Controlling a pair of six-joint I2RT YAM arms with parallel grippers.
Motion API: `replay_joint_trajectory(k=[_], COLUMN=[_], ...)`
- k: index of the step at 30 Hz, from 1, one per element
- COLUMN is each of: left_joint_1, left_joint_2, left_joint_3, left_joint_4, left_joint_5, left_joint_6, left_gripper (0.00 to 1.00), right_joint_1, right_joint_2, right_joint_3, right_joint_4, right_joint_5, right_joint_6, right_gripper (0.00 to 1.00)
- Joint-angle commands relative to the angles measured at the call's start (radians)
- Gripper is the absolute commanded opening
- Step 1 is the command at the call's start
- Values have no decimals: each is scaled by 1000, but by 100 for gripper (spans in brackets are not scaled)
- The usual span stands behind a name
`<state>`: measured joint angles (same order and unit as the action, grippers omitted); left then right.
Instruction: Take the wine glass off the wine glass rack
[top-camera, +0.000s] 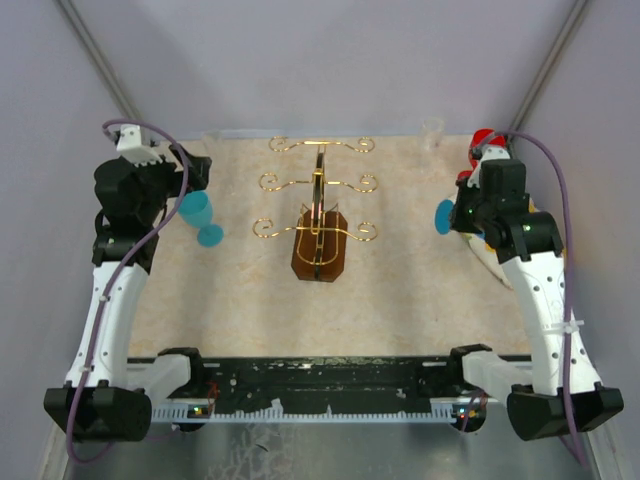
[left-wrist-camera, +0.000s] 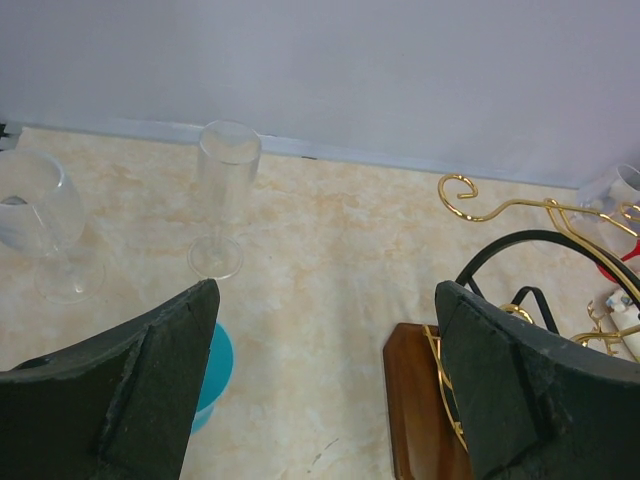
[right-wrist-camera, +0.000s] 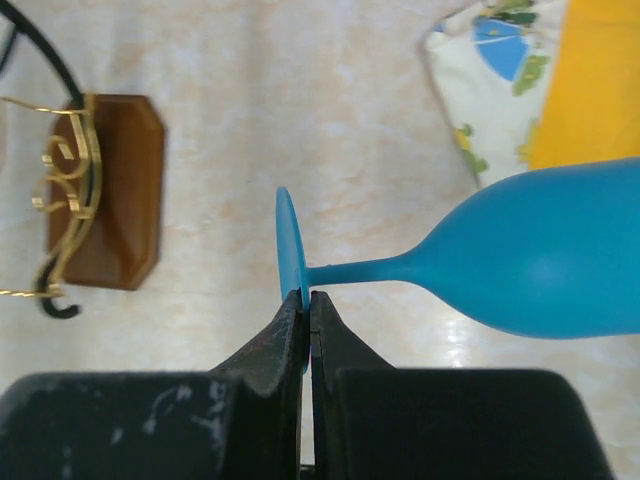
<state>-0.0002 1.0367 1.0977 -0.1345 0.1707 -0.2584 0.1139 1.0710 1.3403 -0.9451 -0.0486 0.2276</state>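
The wine glass rack (top-camera: 320, 215), gold wire on a brown wooden base (right-wrist-camera: 110, 190), stands mid-table with no glass on its loops. My right gripper (right-wrist-camera: 310, 300) is shut on the foot rim of a blue wine glass (right-wrist-camera: 550, 260), which it holds on its side, right of the rack and apart from it; its foot (top-camera: 443, 217) faces the rack. Another blue wine glass (top-camera: 202, 215) stands on the table just in front of my left gripper (top-camera: 193, 175). That gripper (left-wrist-camera: 325, 300) is open and empty, and its left finger (left-wrist-camera: 160, 380) partly hides this glass's foot (left-wrist-camera: 215, 365).
A clear flute (left-wrist-camera: 228, 175) and a clear wine glass (left-wrist-camera: 40, 215) stand at the back left. A patterned cloth (right-wrist-camera: 495, 70) and a yellow item (right-wrist-camera: 595, 80) lie under the right arm. Red objects (top-camera: 482, 140) sit at the back right corner.
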Motion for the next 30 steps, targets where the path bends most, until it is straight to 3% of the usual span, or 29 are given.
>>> replay_joint_trajectory(k=[1, 5, 16, 30], left_joint_1=[-4, -4, -4, -3], left_joint_2=[-18, -10, -40, -72], left_joint_3=[17, 24, 30, 13], left_joint_4=[-20, -33, -69, -72], left_joint_5=[34, 50, 76, 72], left_joint_6=[-9, -26, -25, -32], left_gripper=[94, 94, 94, 96], right_joint_1=[95, 166, 309, 331], right_joint_2=[-46, -17, 258, 474], right_joint_3=[-65, -176, -182, -214], right_joint_4=[-44, -65, -89, -93], right_joint_5=[384, 602, 912, 1016], right_joint_6=[-116, -111, -38, 76], right_gripper=[0, 0, 0, 0])
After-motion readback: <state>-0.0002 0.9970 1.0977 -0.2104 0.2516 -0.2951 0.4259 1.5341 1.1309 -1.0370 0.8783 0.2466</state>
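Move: The right hand already holds the blue wine glass by its foot, bowl out to the right. Bare table beside the cloth's near edge lies roughly level ahead of it, about 7 cm right and 28 below. The yellow-and-white cloth is some 8 cm ahead and 22 right, the red glass about 29 ahead and 15 right, the rack 5 ahead and 29 left. From the left hand that table spot is about 66 cm right, 9 back and 36 below. Keeping the blue glass's foot pinched in shut fingers, the right hand sinks about 14 cm towards the table while shifting some 6 cm right, easing back a little first and then forward again. The wrist rolls its right side up by about 55 degrees and tips down, swinging the bowl upward; the open left hand drifts a little back and right. ##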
